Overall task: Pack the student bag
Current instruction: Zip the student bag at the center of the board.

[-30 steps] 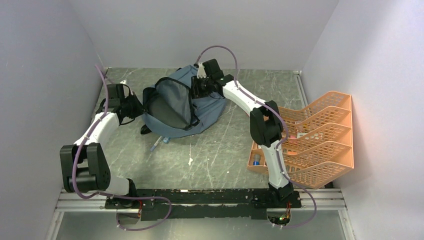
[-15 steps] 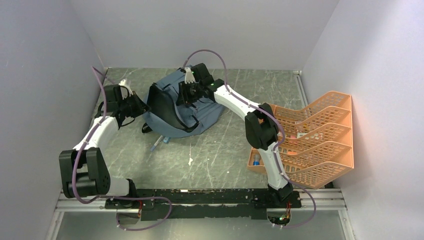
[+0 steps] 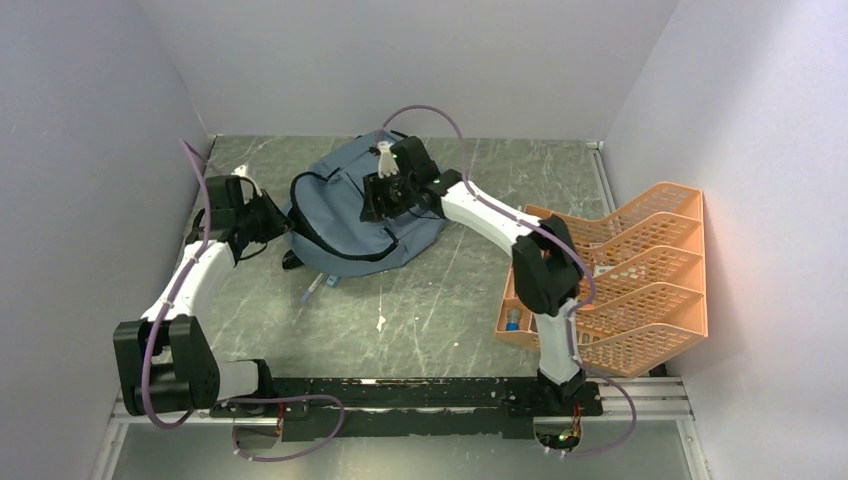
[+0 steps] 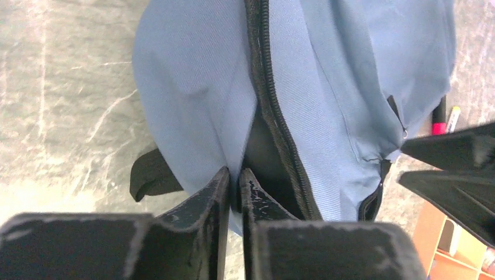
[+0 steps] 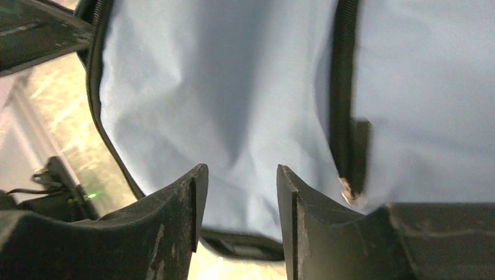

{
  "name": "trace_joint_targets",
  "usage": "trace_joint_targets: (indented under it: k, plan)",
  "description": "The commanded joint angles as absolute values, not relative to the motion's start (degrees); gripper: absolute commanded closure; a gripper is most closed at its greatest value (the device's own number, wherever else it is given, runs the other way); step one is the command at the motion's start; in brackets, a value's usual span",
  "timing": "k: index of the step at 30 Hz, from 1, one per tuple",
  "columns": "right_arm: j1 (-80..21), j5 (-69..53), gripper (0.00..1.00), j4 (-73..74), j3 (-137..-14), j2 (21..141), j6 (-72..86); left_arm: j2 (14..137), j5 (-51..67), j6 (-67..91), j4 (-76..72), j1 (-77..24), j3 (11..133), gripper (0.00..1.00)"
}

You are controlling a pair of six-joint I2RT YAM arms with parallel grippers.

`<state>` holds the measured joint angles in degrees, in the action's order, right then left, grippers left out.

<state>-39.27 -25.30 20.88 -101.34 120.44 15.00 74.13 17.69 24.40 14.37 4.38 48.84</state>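
Note:
The slate blue-grey student bag (image 3: 350,215) lies at the back middle of the table, its main opening folded nearly shut along the black zip (image 4: 274,111). My left gripper (image 3: 276,217) is at the bag's left edge and is just opening around a fold of its fabric (image 4: 234,178) beside the zip. My right gripper (image 3: 385,196) hovers over the top of the bag, jaws apart, with blue fabric (image 5: 233,105) and a zip (image 5: 344,87) beyond the fingertips (image 5: 240,172). Nothing sits between its fingers.
An orange mesh tray organiser (image 3: 640,270) with small items stands at the right. Pens (image 3: 315,285) lie on the table under the bag's near edge; a pink marker (image 4: 439,119) shows by the bag. A black strap (image 4: 149,175) sticks out at the left.
The bag's wide-open mouth has been folded shut. My right gripper moved a little toward the front over the bag and now stands open above it. My left gripper barely moved and is just opening around the fabric.

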Motion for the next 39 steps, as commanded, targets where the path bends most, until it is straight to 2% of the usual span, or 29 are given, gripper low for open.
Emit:
trace_joint_targets:
  k: [1,8,11,15,25,31,39]
  plan:
    - [-38.88,-9.56,0.48,15.7,-92.33,110.11,13.71,70.81,9.91,23.41,19.33,4.14,50.05,0.77]
    - [-37.41,0.46,0.4,9.66,-74.17,100.04,21.94,68.25,5.85,21.8,22.57,3.98,52.06,0.46]
    - [-36.09,2.36,0.38,6.82,-68.1,97.41,28.14,66.26,4.76,20.31,22.84,2.79,54.04,0.4]
    - [-33.82,1.89,0.34,3.78,-63.12,96.38,37.52,64.3,-1.65,17.64,22.34,-6.44,57.58,0.33]
    - [-29.84,1.27,0.25,-7.56,-55.7,95.33,52.86,71.28,-2.36,22.62,16.1,-27.3,59.14,0.31]
    - [-27.32,-0.8,0.23,-9.69,-56.0,97.72,55.41,78.34,-2.58,27.26,12.35,-32.14,59.82,0.33]
    - [-25.98,-2.37,0.19,-7.78,-61.02,103.17,53.76,87.96,-8.59,31.4,13.64,-36.28,64.59,0.34]
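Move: The left fingers are shut on the student bag's left rim; the open zip's near right end lies about 23 cm to their right, 2 cm back and 8 cm lower. A dark strap end is some 7 cm behind those fingers, and the light-blue marker 12 cm back and 10 cm right, both at table level. From the right hand, hovering over the folded-in flap, the bag's right side is roughly 16 cm to the right, level fore and aft, 8 cm down; the pocket pull tab is 4 cm straight ahead and 6 cm lower. Open the left gripper to let go of the rim while easing it slightly back and left, then lift it some 9 cm, swing it right across the bag and lower it over the zip's near right end, turning about 20 degrees clockwise. Meanwhile clear the right gripper about 16 cm to the right and down to the bag's right side, swivelling it some 50 degrees clockwise, opening it wider and finally reaching slightly forward. ##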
